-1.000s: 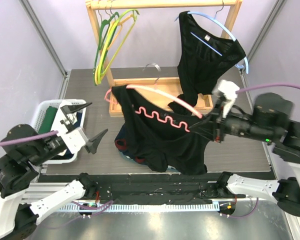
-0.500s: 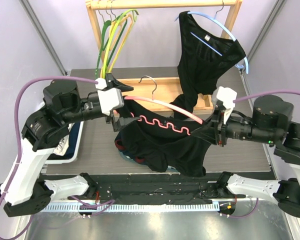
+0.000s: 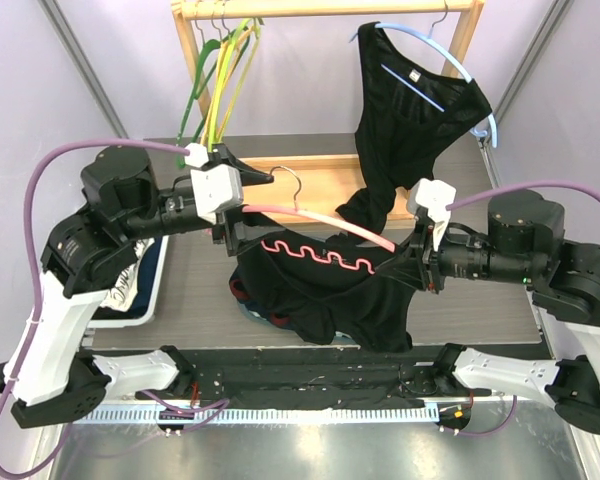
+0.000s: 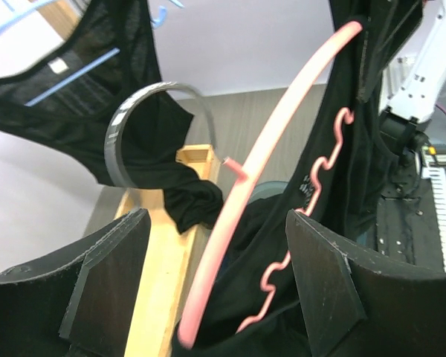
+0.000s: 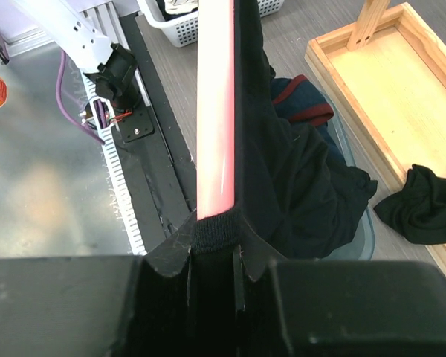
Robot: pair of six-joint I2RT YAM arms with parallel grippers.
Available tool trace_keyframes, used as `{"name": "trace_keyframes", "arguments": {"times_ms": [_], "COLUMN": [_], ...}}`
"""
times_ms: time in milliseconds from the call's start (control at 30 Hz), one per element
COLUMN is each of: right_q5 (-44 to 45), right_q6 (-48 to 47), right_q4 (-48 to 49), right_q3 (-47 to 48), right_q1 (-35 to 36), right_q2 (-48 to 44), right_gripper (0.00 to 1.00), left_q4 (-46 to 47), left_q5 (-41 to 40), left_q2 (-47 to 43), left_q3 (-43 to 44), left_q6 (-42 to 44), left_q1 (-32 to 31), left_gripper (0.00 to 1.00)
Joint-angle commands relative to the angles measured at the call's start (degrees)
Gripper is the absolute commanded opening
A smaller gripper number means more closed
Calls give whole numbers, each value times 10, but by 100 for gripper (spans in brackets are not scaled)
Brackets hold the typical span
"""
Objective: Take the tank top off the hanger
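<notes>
A black tank top (image 3: 325, 290) with a pink wavy line hangs from a pink hanger (image 3: 320, 215) held in the air over the table. My right gripper (image 3: 405, 262) is shut on the hanger's right end, with the tank top's strap pinched in too (image 5: 215, 238). My left gripper (image 3: 248, 207) stands open around the hanger's left end. In the left wrist view the pink hanger (image 4: 238, 201) runs between both fingers (image 4: 323, 286) without touching them. The metal hook (image 4: 126, 126) curves up on the left. The tank top (image 4: 357, 149) drapes along the hanger's right side.
A second black top (image 3: 410, 110) hangs on a blue hanger at the back right of the wooden rack (image 3: 325, 8). Green and yellow hangers (image 3: 215, 90) hang at its left. The rack's wooden base (image 3: 280, 165) lies behind. A white basket (image 3: 150, 290) stands left. Clothes (image 3: 252, 295) are piled below.
My left arm swung from beside the basket up to the hanger's left end, and its jaws have narrowed a little. The right arm shifted the hanger slightly left, still gripping it.
</notes>
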Motion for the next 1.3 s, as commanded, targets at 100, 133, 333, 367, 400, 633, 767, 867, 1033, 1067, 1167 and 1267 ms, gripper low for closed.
{"name": "trace_keyframes", "arguments": {"times_ms": [100,133,333,367,400,633,767,867,1033,1067,1167,1267], "right_q5": [-16,-15,-12,-8,-5,22,113,154,210,215,247,273], "right_q6": [-19,-20,-21,-20,-21,-17,-1,16,42,42,63,74], "right_q4": [86,85,100,105,108,136,168,184,204,208,220,243], "right_q3": [30,30,6,2,-6,-30,-57,-73,-96,-98,-107,-127], "right_q1": [2,2,2,2,2,2,2,2,2,1,2,2], "right_q2": [7,8,-4,-7,-10,-15,-16,-20,-50,-56,-87,-127], "right_gripper": [1,1,1,1,1,1,13,27,61,63,67,68], "left_q4": [-24,-25,-27,-25,-24,-4,23,50,56,56,56,56], "left_q5": [40,38,36,30,27,4,-41,-95,-116,-118,-121,-123], "left_q2": [16,16,20,20,20,21,19,18,17,16,10,8], "left_q3": [-7,-7,1,2,2,13,14,18,31,32,30,27], "left_q6": [-8,-3,9,12,16,74,120,157,188,189,196,203], "left_q1": [2,2,2,2,2,2,2,2,2,2,2,2], "left_gripper": [78,78,57,49,45,31,27,21,15,14,12,12]}}
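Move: The hanger's neck is some 6 cm to the right of the left hand and about 2 cm lower, the pink bar already running between its open fingers. The hanger's right end lies about 24 cm right of the left hand, 7 cm back and 8 cm lower; the tank top hangs around 12 cm right, 3 cm back and 15 cm below. The right hand already grips that end with its strap; from this hand the neck is roughly 17 cm left, 7 cm ahead and 6 cm up. The left fingers close on the pink bar just left of the neck after sinking nearly 3 cm, then carry it about 4.5 cm forward and slightly up, rolling some 20 degrees. The right hand keeps its grip at first, goes about 5 cm forward and opens there, letting go of the hanger's end and strap, then backs off right and up, turned some 20 degrees clockwise. ##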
